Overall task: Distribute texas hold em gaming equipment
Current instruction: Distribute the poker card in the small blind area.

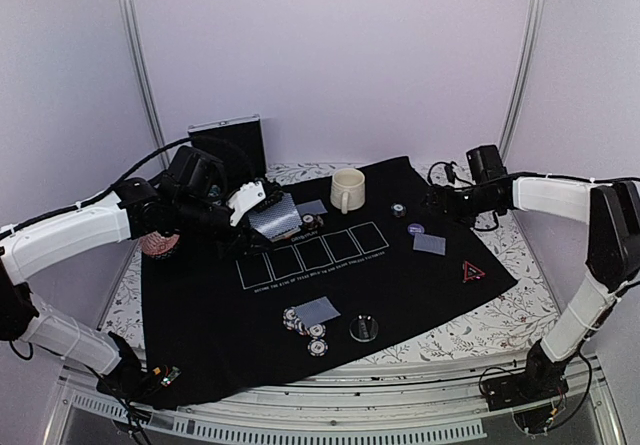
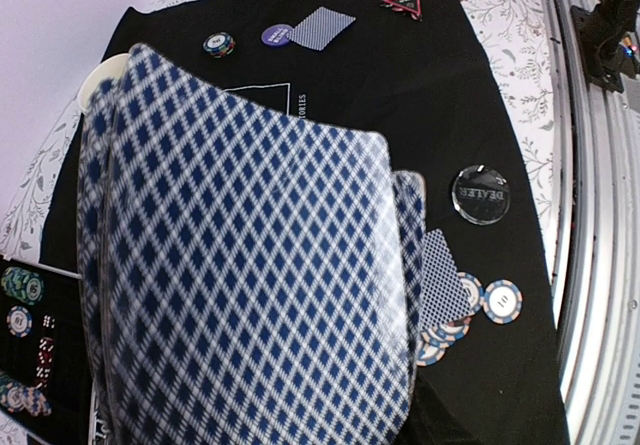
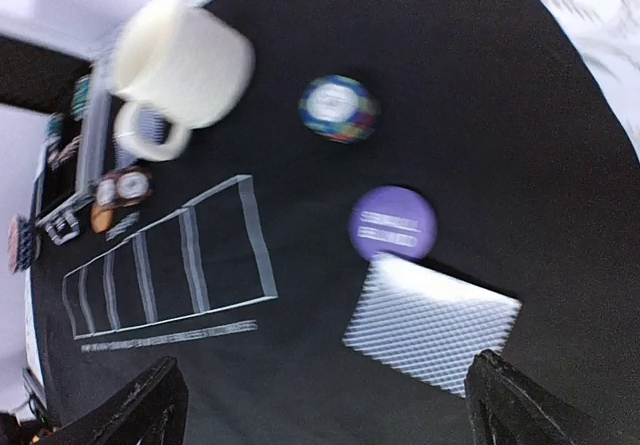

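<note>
My left gripper (image 1: pixel 250 205) is shut on a stack of blue-backed playing cards (image 2: pixel 250 265), held above the mat's back left. The stack fills the left wrist view and hides the fingers. My right gripper (image 3: pixel 330 415) stands open, low over the mat, with nothing between its fingertips (image 3: pixel 150 405). Just ahead of it a card (image 3: pixel 432 323) lies flat, touching a purple disc (image 3: pixel 393 223); a striped chip (image 3: pixel 339 108) lies beyond. Near the front, another card (image 1: pixel 318 311) rests on several chips (image 1: pixel 305 323) beside a dark dealer disc (image 1: pixel 363 328). A red-edged triangle (image 1: pixel 472 271) lies at the right.
A cream mug (image 1: pixel 347 189) stands at the back of the black mat (image 1: pixel 200 335), with a card (image 1: pixel 312 207) left of it. A row of printed card boxes (image 1: pixel 310 255) crosses the middle. A dark chip case (image 1: pixel 228 140) stands behind the left arm.
</note>
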{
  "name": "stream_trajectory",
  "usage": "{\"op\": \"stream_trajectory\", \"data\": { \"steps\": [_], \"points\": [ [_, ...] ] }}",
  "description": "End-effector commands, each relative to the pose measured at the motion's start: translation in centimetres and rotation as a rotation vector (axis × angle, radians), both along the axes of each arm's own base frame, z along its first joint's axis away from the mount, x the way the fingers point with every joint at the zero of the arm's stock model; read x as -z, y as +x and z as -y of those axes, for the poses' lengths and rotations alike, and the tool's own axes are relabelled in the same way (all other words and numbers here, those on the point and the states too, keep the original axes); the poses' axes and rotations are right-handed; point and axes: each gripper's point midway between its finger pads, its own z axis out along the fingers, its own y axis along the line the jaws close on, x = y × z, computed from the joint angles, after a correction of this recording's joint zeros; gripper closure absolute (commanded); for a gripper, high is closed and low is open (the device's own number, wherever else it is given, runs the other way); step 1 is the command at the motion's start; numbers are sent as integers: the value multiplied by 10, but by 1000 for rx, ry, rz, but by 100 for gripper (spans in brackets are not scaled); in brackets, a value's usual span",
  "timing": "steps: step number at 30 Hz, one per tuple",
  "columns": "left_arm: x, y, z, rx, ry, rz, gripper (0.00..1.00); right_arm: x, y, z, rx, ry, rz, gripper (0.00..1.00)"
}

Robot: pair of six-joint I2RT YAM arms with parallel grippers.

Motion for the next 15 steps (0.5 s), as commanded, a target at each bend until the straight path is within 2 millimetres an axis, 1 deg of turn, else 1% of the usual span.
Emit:
{"op": "stream_trajectory", "data": {
  "steps": [1,3,4,5,6,8,10,13,15],
  "points": [
    [-11,3,5,14,-26,20,56,-117,-33,-105,-357,-23,399,1],
    [-11,3,5,17,-27,19,56,-156,-69,-163,-568,82,536,1],
    [-11,3,5,17,-26,17,56,-167,-88,-186,-654,130,577,1],
    [-11,3,6,18,-27,15,56,-187,-101,-207,-722,167,632,1],
    [-11,2,6,19,-28,15,56,-199,-110,-225,-774,199,666,1],
    [-11,1,7,25,-32,12,56,-210,-126,-254,-848,252,688,1],
    [-12,1,7,26,-34,13,56,-213,-136,-277,-898,271,689,1],
    [-14,0,7,29,-38,15,55,-211,-141,-299,-948,277,690,1],
    [-15,-1,7,31,-40,17,55,-203,-138,-308,-954,264,674,1]
  ]
}}
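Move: The deck still gripped by the left hand lies roughly 39 cm to the right hand's left, about 6 cm nearer the base and 8 cm higher; from the left hand point it is some 3 cm right, 3 cm lower and 1 cm ahead. The card just dealt lies about 6 cm below the right hand, 1 cm back and 1 cm right. The purple button is 4 cm ahead and 3 cm left of that hand, 6 cm below; the mug stands about 12 cm ahead, 23 cm left. The freshly dealt card is left behind by the empty right hand, which sweeps about 29 cm left, climbs some 22 cm and draws back about 14 cm towards the deck, slowing as it nears. Its wrist swings about 50 degrees counter-clockwise and the fingers tip upward, staying wide open; the left hand keeps pinching the deck and stays in place. ##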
